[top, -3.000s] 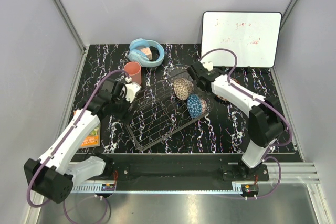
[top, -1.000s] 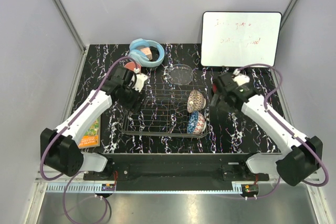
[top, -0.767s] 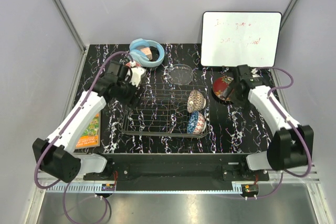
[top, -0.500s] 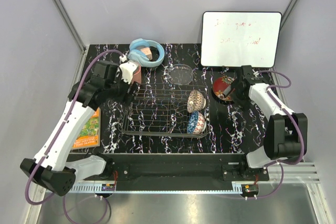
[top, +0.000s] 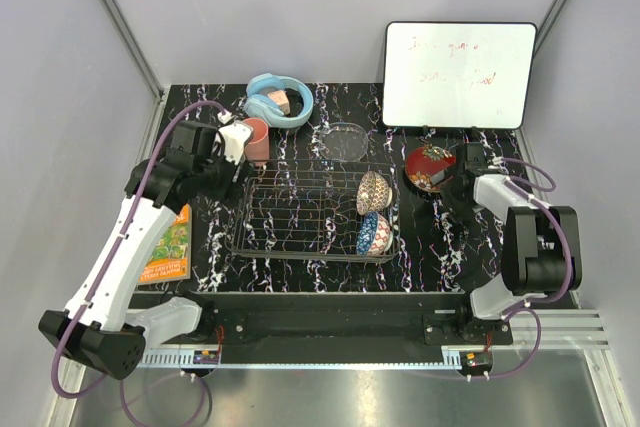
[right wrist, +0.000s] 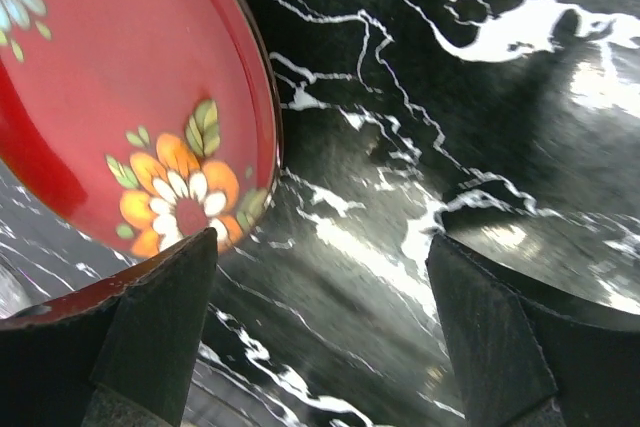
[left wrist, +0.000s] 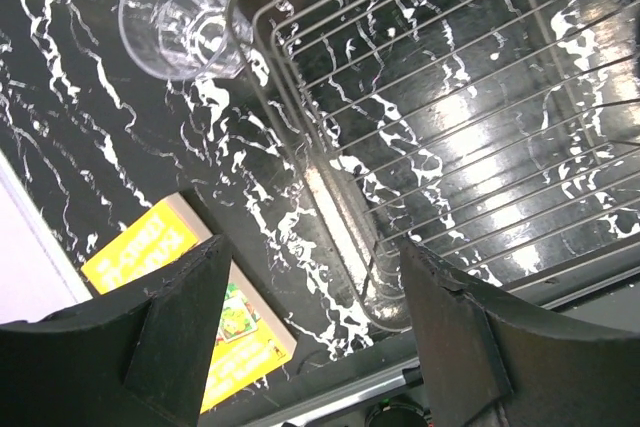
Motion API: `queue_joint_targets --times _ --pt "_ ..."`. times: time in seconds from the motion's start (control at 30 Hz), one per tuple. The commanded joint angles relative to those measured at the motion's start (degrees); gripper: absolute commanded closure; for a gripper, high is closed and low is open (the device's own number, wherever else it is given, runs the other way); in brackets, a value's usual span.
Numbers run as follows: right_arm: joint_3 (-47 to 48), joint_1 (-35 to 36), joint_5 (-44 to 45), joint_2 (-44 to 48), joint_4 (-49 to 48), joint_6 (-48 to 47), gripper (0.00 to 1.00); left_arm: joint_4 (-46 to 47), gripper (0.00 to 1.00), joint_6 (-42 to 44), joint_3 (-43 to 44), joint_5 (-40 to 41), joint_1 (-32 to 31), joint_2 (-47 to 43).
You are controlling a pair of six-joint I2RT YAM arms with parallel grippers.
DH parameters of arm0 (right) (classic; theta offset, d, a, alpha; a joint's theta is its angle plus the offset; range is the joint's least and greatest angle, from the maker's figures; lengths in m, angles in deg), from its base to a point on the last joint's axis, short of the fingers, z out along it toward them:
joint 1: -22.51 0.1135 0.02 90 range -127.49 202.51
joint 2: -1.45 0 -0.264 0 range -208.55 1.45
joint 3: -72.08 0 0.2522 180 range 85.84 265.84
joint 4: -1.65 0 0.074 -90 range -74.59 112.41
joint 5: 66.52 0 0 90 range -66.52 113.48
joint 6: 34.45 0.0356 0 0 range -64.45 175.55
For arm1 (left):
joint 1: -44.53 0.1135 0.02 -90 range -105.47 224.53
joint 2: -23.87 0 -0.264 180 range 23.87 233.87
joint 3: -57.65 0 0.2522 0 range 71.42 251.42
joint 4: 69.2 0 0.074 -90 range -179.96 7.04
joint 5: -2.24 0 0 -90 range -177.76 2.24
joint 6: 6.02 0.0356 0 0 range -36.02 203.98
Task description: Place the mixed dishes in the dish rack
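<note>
The chrome dish rack (top: 300, 215) holds a small beige patterned bowl (top: 373, 190) and a blue patterned bowl (top: 372, 233) at its right end. Behind the rack a clear glass bowl (top: 346, 140) sits on the table. My left gripper (top: 232, 152) hovers open and empty off the rack's left end (left wrist: 330, 197). Close ahead of it stand the clear tumbler (left wrist: 180, 17) and the salmon-pink cup (top: 257, 137). My right gripper (right wrist: 320, 317) is open, low at the right edge of the red lacquer dish (right wrist: 130, 77), whose rim lies beside one finger (right wrist: 150, 332).
Light blue headphones (top: 280, 99) lie at the back left, and a whiteboard (top: 458, 72) leans at the back right. An orange book (top: 170, 247) lies near the table's left edge, left of the rack, and also shows under my left gripper as the book (left wrist: 200, 297).
The left arm drew back leftward from over the rack toward the cup and tumbler. The right gripper swung to the red dish and settled low at its right edge.
</note>
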Motion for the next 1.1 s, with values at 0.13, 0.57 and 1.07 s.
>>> queue_joint_targets --times 0.13,0.57,1.07 --pt "-2.9 -1.6 -0.5 -3.1 -10.4 8.7 0.10 2.7 0.28 1.5 -2.8 2.2 2.7 -2.4" --pt "-8.3 -2.0 4.4 -0.7 -14.1 13.9 0.25 4.2 0.28 1.5 -5.2 1.6 3.9 -3.2" --pt "-10.4 -2.2 5.5 -1.9 -17.0 13.6 0.57 4.6 0.28 1.7 -6.7 2.5 4.0 -4.7"
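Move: The red plate lies close to the right hand, its middle some 7 cm ahead and 5 cm to the left, about 2 cm below the fingertips. In the rack, the brown-patterned bowl stands about 20 cm to this hand's left and level with it; the blue bowl is also 20 cm left but 10 cm back. From the left hand, the plate lies roughly 48 cm right, 15 cm ahead and 22 cm down. Right hand eases 3 cm forward and twists 15 degrees clockwise, fingers half-closing astride the red plate's near-right rim. ##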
